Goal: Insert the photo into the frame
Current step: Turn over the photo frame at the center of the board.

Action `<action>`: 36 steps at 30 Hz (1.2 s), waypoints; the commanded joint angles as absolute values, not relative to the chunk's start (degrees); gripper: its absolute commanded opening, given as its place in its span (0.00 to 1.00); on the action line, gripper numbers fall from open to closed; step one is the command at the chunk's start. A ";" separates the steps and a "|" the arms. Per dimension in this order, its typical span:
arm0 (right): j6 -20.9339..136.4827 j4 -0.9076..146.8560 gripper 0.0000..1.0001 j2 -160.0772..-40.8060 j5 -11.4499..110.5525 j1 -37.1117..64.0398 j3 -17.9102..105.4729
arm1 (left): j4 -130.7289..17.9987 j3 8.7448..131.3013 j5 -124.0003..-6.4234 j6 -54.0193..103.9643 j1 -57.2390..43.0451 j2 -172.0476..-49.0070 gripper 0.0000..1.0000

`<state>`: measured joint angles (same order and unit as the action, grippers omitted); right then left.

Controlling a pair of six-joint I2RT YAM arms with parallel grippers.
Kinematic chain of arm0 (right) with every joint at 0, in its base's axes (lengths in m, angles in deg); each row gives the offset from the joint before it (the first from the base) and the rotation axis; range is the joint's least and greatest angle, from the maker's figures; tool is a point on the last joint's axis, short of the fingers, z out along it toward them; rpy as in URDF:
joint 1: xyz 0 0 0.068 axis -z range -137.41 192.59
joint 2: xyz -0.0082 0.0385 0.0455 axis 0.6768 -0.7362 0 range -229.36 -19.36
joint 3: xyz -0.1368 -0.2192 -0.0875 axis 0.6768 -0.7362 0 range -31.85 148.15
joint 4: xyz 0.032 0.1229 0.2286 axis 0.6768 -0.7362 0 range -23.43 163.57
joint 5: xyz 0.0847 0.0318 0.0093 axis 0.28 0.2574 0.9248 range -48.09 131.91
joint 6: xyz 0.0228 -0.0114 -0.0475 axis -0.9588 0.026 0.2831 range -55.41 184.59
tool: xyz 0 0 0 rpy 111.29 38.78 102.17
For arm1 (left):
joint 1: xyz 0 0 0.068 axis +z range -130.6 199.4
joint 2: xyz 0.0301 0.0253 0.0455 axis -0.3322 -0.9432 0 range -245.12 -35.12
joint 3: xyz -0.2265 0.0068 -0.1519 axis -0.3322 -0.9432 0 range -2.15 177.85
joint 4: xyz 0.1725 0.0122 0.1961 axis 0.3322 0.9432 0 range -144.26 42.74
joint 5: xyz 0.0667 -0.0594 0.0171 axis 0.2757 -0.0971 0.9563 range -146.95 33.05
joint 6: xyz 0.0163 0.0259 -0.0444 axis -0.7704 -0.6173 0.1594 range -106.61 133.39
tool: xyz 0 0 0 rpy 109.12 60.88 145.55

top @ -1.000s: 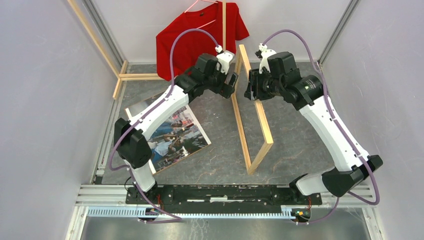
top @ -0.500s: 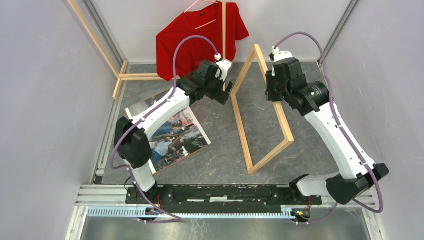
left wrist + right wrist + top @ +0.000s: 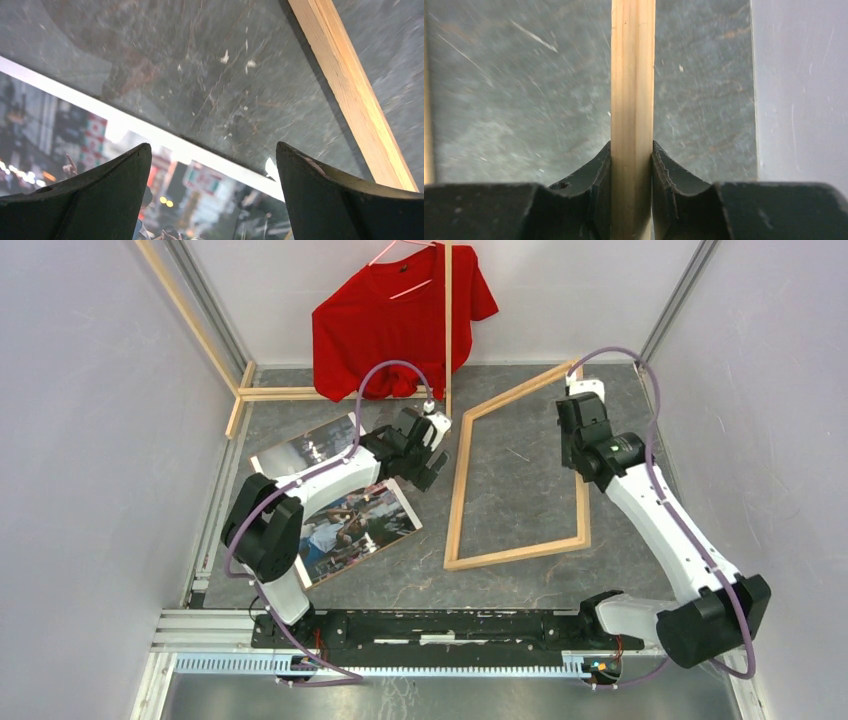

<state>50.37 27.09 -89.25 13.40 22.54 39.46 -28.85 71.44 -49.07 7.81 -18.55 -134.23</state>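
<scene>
The frame (image 3: 515, 552), thin light wood strips around an empty opening, is tilted with its right side raised above the grey table right of centre. My right gripper (image 3: 577, 420) is shut on its right strip near the middle. In the right wrist view that strip (image 3: 633, 75) runs straight up between the pressed fingers of the right gripper (image 3: 631, 147). The photo (image 3: 345, 520), a glossy street scene with a white border, lies left of the frame, partly under my left arm. My left gripper (image 3: 428, 468) hangs open over its right edge. The left wrist view shows the left gripper (image 3: 212, 145) empty, above the photo (image 3: 75, 130) and beside the frame (image 3: 350, 95).
A red T-shirt (image 3: 400, 320) hangs on the back wall, with an upright slat (image 3: 447, 320) in front of it. Loose wood slats (image 3: 270, 393) lie at the back left corner. Grey walls close in both sides, and a metal rail (image 3: 450, 625) runs along the near edge.
The frame went from standing on edge to a lower tilt, swung down to the right by my right arm. My left gripper drew back and down toward the photo, staying open.
</scene>
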 commanded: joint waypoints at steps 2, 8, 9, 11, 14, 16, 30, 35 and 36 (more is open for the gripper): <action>55.76 24.41 0.13 -90.45 9.15 22.64 35.01 | -38.72 63.82 -43.02 3.37 -19.91 -133.79 1.00; 55.98 24.99 0.11 -90.21 8.17 22.99 32.80 | -43.58 62.45 -41.22 3.19 -22.94 -136.28 1.00; 55.82 25.28 0.11 -90.33 7.89 23.11 32.26 | -43.93 62.72 -40.49 2.87 -23.49 -137.11 1.00; 55.79 26.89 0.11 -90.14 7.33 23.15 30.35 | -44.31 63.24 -39.96 2.66 -24.23 -138.51 1.00; 54.76 30.12 0.13 -90.02 5.42 23.26 27.17 | -44.93 63.95 -40.09 2.73 -25.09 -140.03 1.00; 54.32 32.31 0.15 -90.04 3.93 23.45 24.76 | -44.88 64.25 -40.40 2.26 -25.70 -140.90 1.00; 58.67 53.35 0.23 -87.63 10.14 28.43 6.89 | -43.76 65.97 -43.56 1.56 -28.17 -143.48 1.00; 58.99 55.67 0.24 -92.18 13.33 29.67 6.70 | -42.44 66.00 -44.25 2.15 -29.00 -143.80 1.00; 59.27 56.52 0.24 -92.97 13.95 29.88 6.28 | -42.27 65.91 -44.36 2.30 -29.02 -143.65 1.00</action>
<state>56.99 49.69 -89.99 10.93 29.90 7.00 -41.73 64.46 -41.14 2.80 -27.12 -142.45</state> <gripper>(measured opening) 0.309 0.997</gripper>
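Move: The right hand already holds the frame's right bar, tilted up. The patch of board where that bar is to lie is about 21 cm below this hand, 5 cm back and 8 cm to its right; the frame's left bar, already down on the board, is some 21 cm to its left and 21 cm below. From the open left hand, that left bar lies about 6 cm to the right and 9 cm below, with the photo's middle some 17 cm to the left, 3 cm back and 10 cm below. The right hand keeps its pinch on the frame's right bar and lowers it about 16 cm towards the board, swinging some 6 cm to the right and 4 cm back as it tips its fingers further down by roughly 10 degrees, so that the frame hinges down about its left bar. The left hand, fingers still wide open, sinks about 7 cm and, after edging 2 cm left, works back to the right by some 5 cm, bringing its right finger in close against the outer side of the left bar, on which it seems to bear. ##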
